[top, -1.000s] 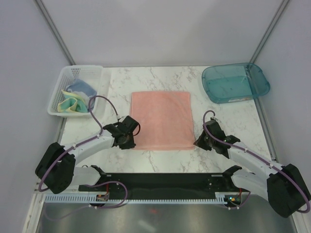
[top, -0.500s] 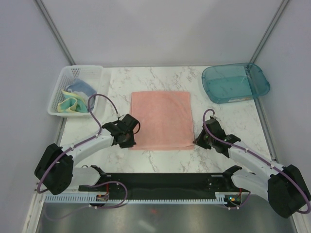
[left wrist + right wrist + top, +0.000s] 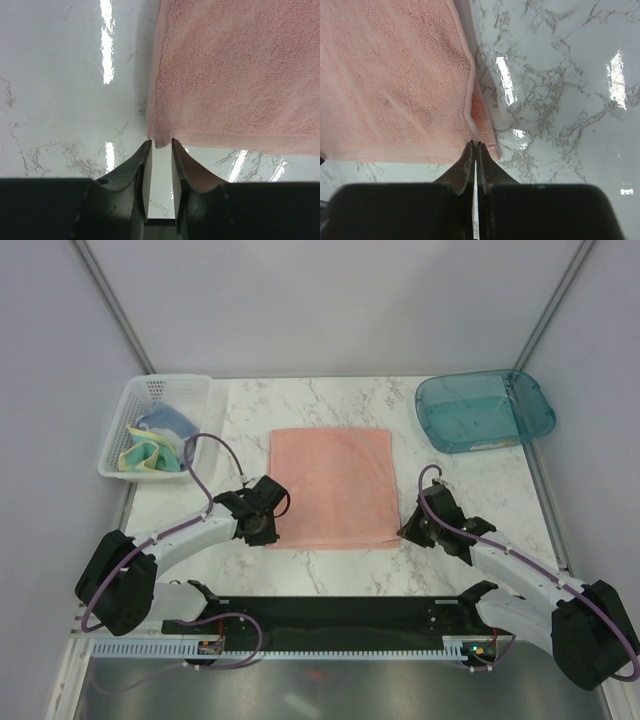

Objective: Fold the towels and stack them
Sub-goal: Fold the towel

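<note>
The salmon-pink towel (image 3: 335,485) lies flat in the middle of the marble table. My left gripper (image 3: 268,530) is at its near-left corner. In the left wrist view that gripper (image 3: 160,144) is open by a narrow gap, and the towel (image 3: 235,75) has its corner tip just at the fingertips. My right gripper (image 3: 408,530) is at the near-right corner. In the right wrist view it (image 3: 476,144) is shut on the towel's (image 3: 395,85) raised right hem. A pale-yellow towel (image 3: 140,455) and a grey-blue towel (image 3: 165,422) lie crumpled in the basket.
A white slotted basket (image 3: 150,390) stands at the back left. A teal translucent tub (image 3: 530,400) stands at the back right. Bare marble lies between the pink towel and both containers. Grey walls close in the table.
The left gripper's jaws have parted a little at the towel's near-left corner after closing there. The right gripper stays shut at the near-right corner. The towel has not shifted.
</note>
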You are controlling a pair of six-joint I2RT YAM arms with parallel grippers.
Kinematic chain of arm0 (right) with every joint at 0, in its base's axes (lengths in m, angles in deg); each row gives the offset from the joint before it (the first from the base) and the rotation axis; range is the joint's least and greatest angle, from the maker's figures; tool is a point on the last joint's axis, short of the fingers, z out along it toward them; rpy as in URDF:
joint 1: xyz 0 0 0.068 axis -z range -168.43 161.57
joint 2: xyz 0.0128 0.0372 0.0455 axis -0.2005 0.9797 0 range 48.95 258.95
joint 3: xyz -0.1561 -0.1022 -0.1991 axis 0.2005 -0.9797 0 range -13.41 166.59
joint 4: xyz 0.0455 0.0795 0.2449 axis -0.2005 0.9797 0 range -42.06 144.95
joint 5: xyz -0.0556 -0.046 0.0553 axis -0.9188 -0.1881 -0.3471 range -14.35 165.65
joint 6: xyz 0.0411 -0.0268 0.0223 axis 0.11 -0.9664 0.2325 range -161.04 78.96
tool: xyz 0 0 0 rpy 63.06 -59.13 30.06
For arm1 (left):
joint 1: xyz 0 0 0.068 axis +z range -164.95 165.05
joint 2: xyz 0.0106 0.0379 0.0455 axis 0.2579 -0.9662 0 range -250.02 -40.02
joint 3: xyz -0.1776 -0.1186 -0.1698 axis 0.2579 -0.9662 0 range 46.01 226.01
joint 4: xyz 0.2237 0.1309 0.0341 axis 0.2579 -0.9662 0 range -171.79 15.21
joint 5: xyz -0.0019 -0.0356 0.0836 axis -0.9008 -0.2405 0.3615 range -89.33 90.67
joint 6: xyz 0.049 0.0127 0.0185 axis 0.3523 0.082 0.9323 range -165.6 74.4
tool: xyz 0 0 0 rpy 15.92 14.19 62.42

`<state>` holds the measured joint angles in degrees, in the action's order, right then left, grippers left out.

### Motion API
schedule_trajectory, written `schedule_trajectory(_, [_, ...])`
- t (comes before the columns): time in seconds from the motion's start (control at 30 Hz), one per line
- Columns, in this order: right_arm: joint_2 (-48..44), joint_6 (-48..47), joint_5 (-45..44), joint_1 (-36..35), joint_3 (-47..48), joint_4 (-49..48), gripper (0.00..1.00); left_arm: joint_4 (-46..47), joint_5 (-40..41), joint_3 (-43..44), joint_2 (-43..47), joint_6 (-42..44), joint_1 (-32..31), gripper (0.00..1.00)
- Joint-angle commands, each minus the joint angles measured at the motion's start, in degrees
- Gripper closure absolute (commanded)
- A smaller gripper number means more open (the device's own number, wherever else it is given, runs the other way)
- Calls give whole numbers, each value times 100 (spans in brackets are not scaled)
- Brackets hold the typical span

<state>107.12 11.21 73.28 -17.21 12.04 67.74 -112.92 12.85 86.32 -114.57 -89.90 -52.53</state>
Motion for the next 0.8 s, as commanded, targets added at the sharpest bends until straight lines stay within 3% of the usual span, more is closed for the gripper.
schedule_trajectory(0.0, [-104, 22, 44, 3, 135, -54, 100, 104, 232, -6, -25, -176, 23, 71])
schedule_trajectory(0.23, [-175, 40, 70, 3, 56, -72, 100, 236, 223, 20, -122, -185, 23, 69])
schedule_trajectory(0.37, [-201, 40, 79, -5, 21, -81, 100, 245, 223, 29, -219, -194, 23, 74])
schedule_trajectory(0.53, [-254, -4, 158, 12, 47, -72, 100, 166, 249, 72, -52, -167, 23, 98])
schedule_trajectory(0.77, [-193, -180, 228, -5, 398, 226, 100, -659, 381, 688, 414, -115, 23, 98])
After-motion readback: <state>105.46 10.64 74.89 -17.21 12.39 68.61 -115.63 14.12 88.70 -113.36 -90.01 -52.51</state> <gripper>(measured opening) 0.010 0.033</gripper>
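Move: The pink towel's near-left corner sits between the left hand's parted fingertips, about 1 cm ahead and 1 cm below. The towel's far-left corner is some 24 cm straight ahead of that hand, and the white basket some 24 cm ahead and 25 cm left. The right hand already pinches the near-right corner. From it, the far-right corner lies about 24 cm straight ahead, and the teal bin roughly 27 cm ahead and 21 cm right. Left fingers dip, pinch shut on the near-left corner, then lift about 2 cm; right keeps its pinch. ##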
